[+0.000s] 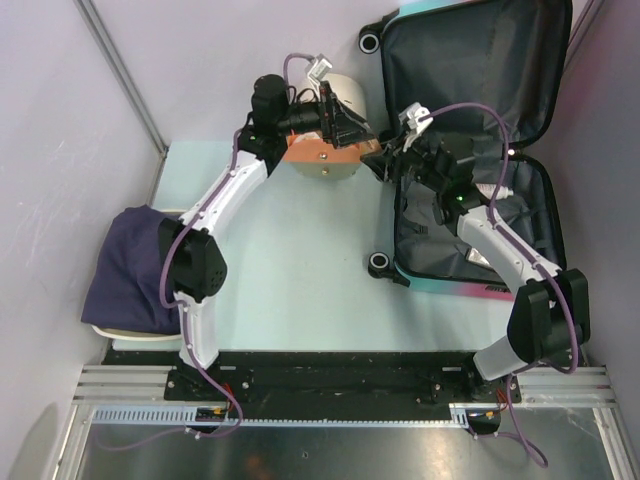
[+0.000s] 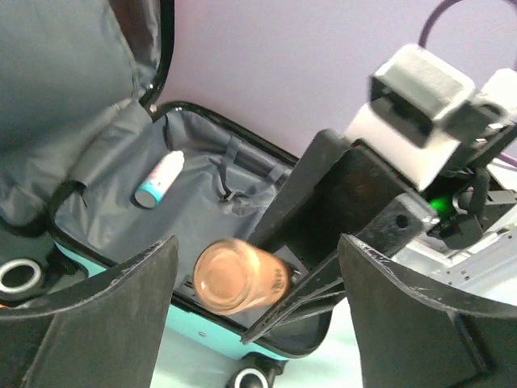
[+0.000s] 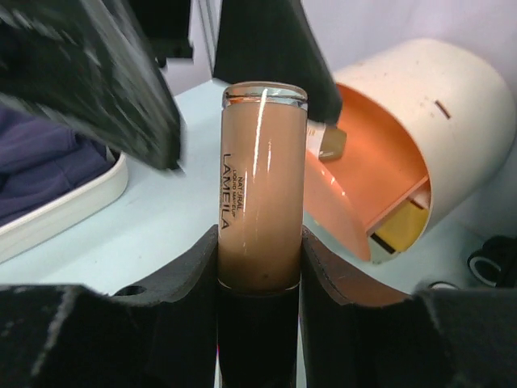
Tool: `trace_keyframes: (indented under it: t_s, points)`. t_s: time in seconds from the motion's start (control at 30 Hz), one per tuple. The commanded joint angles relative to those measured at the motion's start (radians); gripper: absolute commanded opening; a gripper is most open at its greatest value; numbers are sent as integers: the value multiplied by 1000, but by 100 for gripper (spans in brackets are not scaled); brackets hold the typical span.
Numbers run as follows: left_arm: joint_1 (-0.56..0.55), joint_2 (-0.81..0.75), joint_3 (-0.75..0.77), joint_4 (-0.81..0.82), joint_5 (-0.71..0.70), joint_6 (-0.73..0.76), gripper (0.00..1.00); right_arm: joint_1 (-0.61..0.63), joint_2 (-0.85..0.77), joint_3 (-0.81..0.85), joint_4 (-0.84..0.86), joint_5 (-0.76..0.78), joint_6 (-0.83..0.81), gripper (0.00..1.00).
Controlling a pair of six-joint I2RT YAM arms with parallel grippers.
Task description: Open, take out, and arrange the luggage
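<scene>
The luggage [image 1: 440,284] lies open at the right of the table, its dark grey lid [image 1: 470,70] standing up at the back. My right gripper [image 3: 261,238] is shut on a peach foundation tube [image 3: 262,178] and holds it over the table between the luggage and the cream box. My left gripper [image 2: 257,255] is open, with its fingers [image 2: 105,315] on either side of the tube's end [image 2: 238,275] and apart from it. In the top view the two grippers, left [image 1: 350,130] and right [image 1: 385,160], meet tip to tip. A white and teal tube [image 2: 159,179] lies on the luggage lining [image 2: 113,226].
A cream cylindrical box [image 1: 335,125] with orange drawers [image 3: 380,178] stands right behind the grippers. A white tray [image 1: 120,333] with a navy cloth [image 1: 130,265] sits at the table's left edge. Purple walls close in the back and both sides.
</scene>
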Motion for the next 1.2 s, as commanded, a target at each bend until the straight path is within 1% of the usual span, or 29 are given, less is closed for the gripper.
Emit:
trace_keyframes:
  t_s: [0.0,0.1,0.17,0.23,0.3,0.37,0.47,0.57,0.67,0.7,0.73,0.77,0.8,0.83,0.87,0.9,0.93,0.97,1.0,1.07,1.1,1.17]
  points:
    - [10,-47,-74,173,-14,-196,83,33,3,19,190,118,-2,0]
    - [10,-65,-117,190,-32,-213,81,42,12,19,219,135,20,0]
    - [10,-68,-138,202,-32,-236,78,45,18,19,228,129,18,0]
    - [10,-73,-145,214,-46,-245,68,48,20,19,225,123,18,0]
    - [16,-70,-148,237,-61,-262,63,54,20,19,221,109,15,0]
    - [19,-67,-146,257,-77,-300,63,54,23,19,215,100,15,0]
    - [19,-60,-140,283,-72,-321,67,56,28,19,222,99,21,0]
    - [18,-54,-139,299,-71,-334,63,62,34,19,239,106,24,0]
    - [19,-50,-142,305,-81,-333,47,74,42,19,248,115,26,0]
    - [19,-50,-142,309,-84,-330,32,76,42,20,245,116,27,1]
    - [19,-53,-142,311,-89,-324,23,77,42,20,242,116,27,9]
    - [24,-56,-140,314,-100,-316,14,76,42,19,238,116,27,29]
    - [26,-59,-137,314,-110,-283,3,74,42,19,222,121,26,40]
    - [30,-62,-131,314,-120,-264,0,71,37,20,212,122,26,50]
    - [42,-67,-126,312,-139,-246,0,56,35,20,204,124,26,72]
    - [50,-67,-120,299,-149,-206,0,50,32,20,183,129,29,83]
    - [59,-64,-94,280,-156,-178,0,41,26,20,172,132,33,93]
    - [71,-59,-73,247,-169,-137,0,10,23,20,163,132,47,99]
    - [76,-54,-51,161,-201,-38,0,-4,19,20,144,127,53,100]
    - [90,-57,-13,77,-241,56,0,-37,5,20,126,115,63,99]
    - [90,-57,-4,47,-297,165,0,-67,3,20,104,112,66,100]
    - [90,-57,18,-13,-345,283,0,-94,-4,20,69,103,66,100]
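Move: The makeup bottle stands out from the right hand's fingers, which grip it by its black cap, so its middle is about 3 cm ahead and 3 cm left of that hand. From the left hand's open fingers it lies about 4 cm right, 1 cm back and 3 cm lower. The chest's open orange drawer is roughly 6 cm ahead, 8 cm left and 18 cm below the left hand. The white tube in the suitcase lies some 24 cm right, 3 cm back and 28 cm below the right hand. The bottle's free end is offered about 2 cm up and left by the right hand, while the left hand dips about 3 cm, partly rises again, tips down some 10 degrees and closes on it. Only then do the right fingers open wide and draw off to the right and slightly forward, as the left hand carries the bottle forward and left, about 5 cm each way, towards the orange drawer, turning counter-clockwise. ##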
